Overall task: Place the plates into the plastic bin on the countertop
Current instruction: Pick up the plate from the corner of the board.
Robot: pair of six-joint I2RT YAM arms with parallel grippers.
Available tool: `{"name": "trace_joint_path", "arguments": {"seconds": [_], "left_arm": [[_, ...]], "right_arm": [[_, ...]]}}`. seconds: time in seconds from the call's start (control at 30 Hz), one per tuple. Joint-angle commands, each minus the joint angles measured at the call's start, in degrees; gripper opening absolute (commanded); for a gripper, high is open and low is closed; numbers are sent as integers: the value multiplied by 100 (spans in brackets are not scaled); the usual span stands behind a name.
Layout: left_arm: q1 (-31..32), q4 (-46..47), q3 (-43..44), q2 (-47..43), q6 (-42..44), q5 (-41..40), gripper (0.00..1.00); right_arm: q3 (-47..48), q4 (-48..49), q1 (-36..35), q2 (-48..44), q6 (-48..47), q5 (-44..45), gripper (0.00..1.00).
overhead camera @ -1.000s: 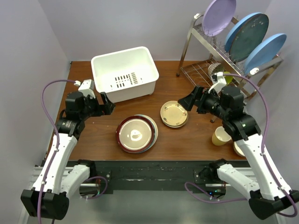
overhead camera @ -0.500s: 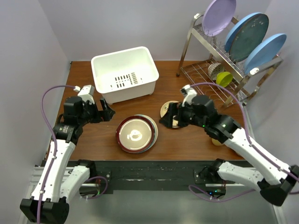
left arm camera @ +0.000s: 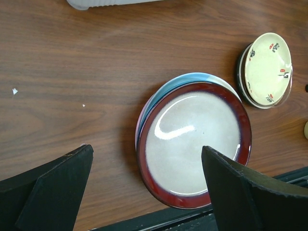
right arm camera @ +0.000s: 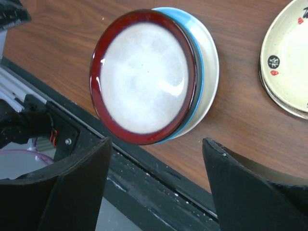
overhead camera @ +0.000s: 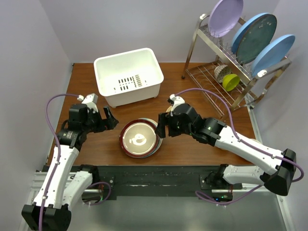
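A stack of plates point(overhead camera: 139, 139) lies on the countertop point(overhead camera: 96, 144) near its front edge. The maroon-rimmed cream plate point(left arm camera: 195, 144) is on top, with a pale blue plate point(left arm camera: 192, 79) under it. In the right wrist view the maroon-rimmed plate point(right arm camera: 144, 77) and pale blue plate point(right arm camera: 199, 72) sit on a paler plate point(right arm camera: 211, 91). The plate with red-green motifs point(left arm camera: 268, 67) lies right of the stack on another plate; my right arm mostly hides it from above. The white plastic bin point(overhead camera: 127, 76) stands behind. My left gripper point(overhead camera: 109, 119) is open left of the stack. My right gripper point(overhead camera: 161, 129) is open at its right edge.
A chrome wire rack point(overhead camera: 211, 72) at the back right holds large upright lilac and blue plates point(overhead camera: 255, 33) and a yellow-green cup point(overhead camera: 231, 81). The table's black front rail point(right arm camera: 159, 192) runs just below the stack. The left wall is close to my left arm.
My right arm has swung left from over the small motif plate to the right edge of the stack. My left gripper has shifted slightly down towards the stack.
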State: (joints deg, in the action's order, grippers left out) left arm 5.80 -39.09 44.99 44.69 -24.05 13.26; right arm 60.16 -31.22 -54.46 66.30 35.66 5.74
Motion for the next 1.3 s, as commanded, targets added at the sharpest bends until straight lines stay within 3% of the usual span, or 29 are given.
{"name": "trace_joint_path", "arguments": {"seconds": [0.0,0.27,0.4,0.43,0.57,0.77,1.27], "left_arm": [[26,33,-140,-162,-187,107,100],[26,7,-263,-197,-337,194,100],[35,86,-342,-232,-433,335,100],[26,86,-368,-232,-434,362,100],[26,77,-377,-311,-460,371,99],[26,51,-395,-382,-460,388,99],[35,200,-491,-417,-636,617,99]], "right_arm": [[-101,414,-21,14,187,253,77],[-707,1241,-12,225,609,-125,70],[-751,1355,-21,427,688,-266,64],[-769,1373,-21,497,705,-292,58],[-883,1470,-21,629,802,-398,57],[-998,1558,-21,814,934,-451,47],[-1156,1681,-21,1297,1083,-442,41]]}}
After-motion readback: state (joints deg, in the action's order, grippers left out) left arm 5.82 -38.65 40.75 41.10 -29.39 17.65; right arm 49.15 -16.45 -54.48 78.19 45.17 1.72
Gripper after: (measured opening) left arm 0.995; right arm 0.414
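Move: The red-rimmed plate, on top of the large stack, has its middle about 12 cm to the left of my right hand, level with it fore and aft, some 13 cm below. The small flowered plates lie about 12 cm ahead and 12 cm to the right of my right hand; the white bin is roughly 33 cm ahead and 18 cm left of it. From my left hand, the red-rimmed plate is about 13 cm right and 3 cm back, some 14 cm lower. I lower my right hand about 10 cm, easing 3 cm left towards the right-hand rim of the red-rimmed plate. Meanwhile I tip its fingers some 10 degrees further down and narrow them from wide to about half open, without visibly gripping the rim yet. My left hand only backs off a couple of centimetres to the rear and right, still wide open. ##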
